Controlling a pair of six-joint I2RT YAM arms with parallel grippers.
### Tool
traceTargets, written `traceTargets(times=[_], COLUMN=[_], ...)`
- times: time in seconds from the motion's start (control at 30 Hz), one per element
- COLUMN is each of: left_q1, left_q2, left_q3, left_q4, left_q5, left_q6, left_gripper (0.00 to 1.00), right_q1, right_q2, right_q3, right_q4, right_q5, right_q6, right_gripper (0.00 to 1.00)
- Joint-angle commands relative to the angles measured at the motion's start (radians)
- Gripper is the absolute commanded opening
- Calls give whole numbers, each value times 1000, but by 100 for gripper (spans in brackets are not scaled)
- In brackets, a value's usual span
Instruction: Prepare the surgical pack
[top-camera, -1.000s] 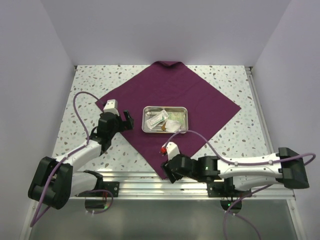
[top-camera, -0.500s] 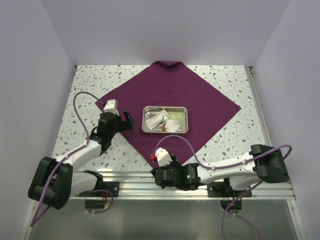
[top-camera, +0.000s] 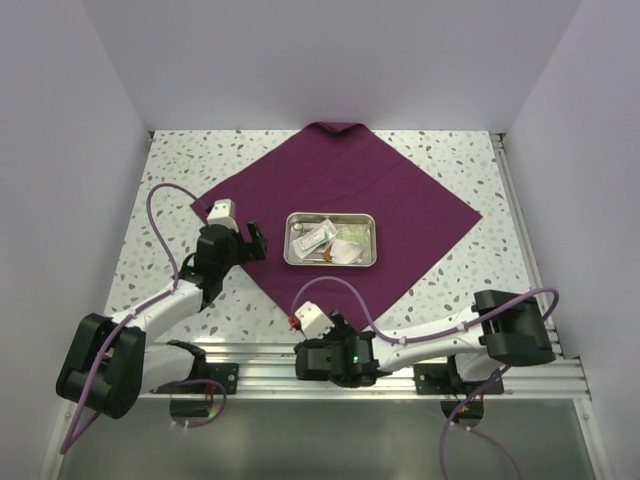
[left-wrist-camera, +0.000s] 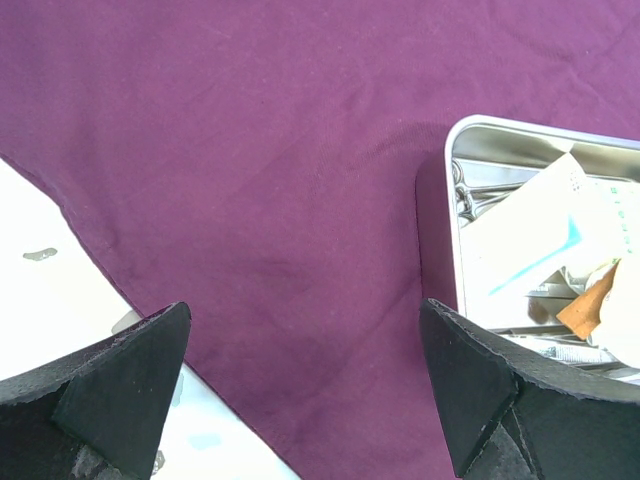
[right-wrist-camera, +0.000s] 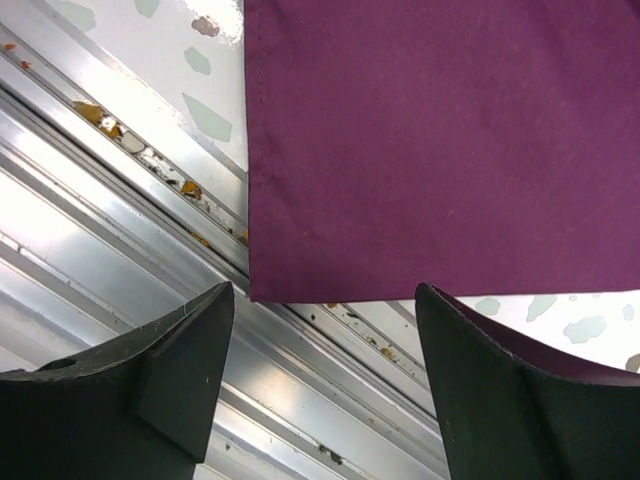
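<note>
The surgical pack's plum-purple cloth (top-camera: 400, 200) lies spread flat as a diamond on the speckled table. At its middle stands a small steel tray (top-camera: 288, 240) holding white packets (left-wrist-camera: 530, 240) and thin metal instruments (left-wrist-camera: 470, 195). My left gripper (top-camera: 252, 240) hovers open over the cloth's left edge (left-wrist-camera: 250, 150), just left of the tray (left-wrist-camera: 450, 200), with nothing between its fingers. My right gripper (top-camera: 318, 360) is open over the cloth's near corner (right-wrist-camera: 430, 130). In the right wrist view that corner lies flat between the fingertips, and the gripper (right-wrist-camera: 322, 290) holds nothing.
An aluminium rail (right-wrist-camera: 120, 200) runs along the table's near edge, right under the right gripper. White walls close the table in at the back and both sides. The cloth's far corner (top-camera: 335, 127) is slightly bunched against the back wall.
The right arm swung left along the near edge and lower over the cloth's near corner, its jaws opening wider. The left arm and the cloth have not moved.
</note>
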Motion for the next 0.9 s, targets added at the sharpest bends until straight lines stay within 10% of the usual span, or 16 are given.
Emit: traceTargets(times=[0.0, 0.43, 0.87], left_q1=[-5, -5, -5], left_q2=[-2, -2, 8], left_q3=[19, 22, 24], left_q4=[19, 16, 19], left_q5=[2, 3, 0], left_q6=[21, 22, 22], left_gripper=[100, 100, 100], right_q1=[6, 9, 9], right_q2=[51, 217, 165], right_q3=[62, 144, 91], right_q4=[-47, -128, -107], right_q5=[59, 103, 110], right_q6=[59, 103, 97], right_gripper=[76, 67, 21])
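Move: Just under the right hand, about 4 cm down and roughly 1 cm to its left, lies the near corner of the purple cloth, overhanging the metal rail at the table's front. The metal tray sits some 26 cm straight ahead of this hand, and the white gauze in the tray about 23 cm ahead and 4 cm right. From the idle left hand that corner is around 26 cm back, 15 cm right and 8 cm lower. Sinking about 4 cm almost straight down onto the near corner of the purple cloth, the right hand rolls some 10 degrees so that its left side dips. As the descent eases out, the widely open fingers close most of the way, and their tips gather the corner between them in a pinch just above the rail. ##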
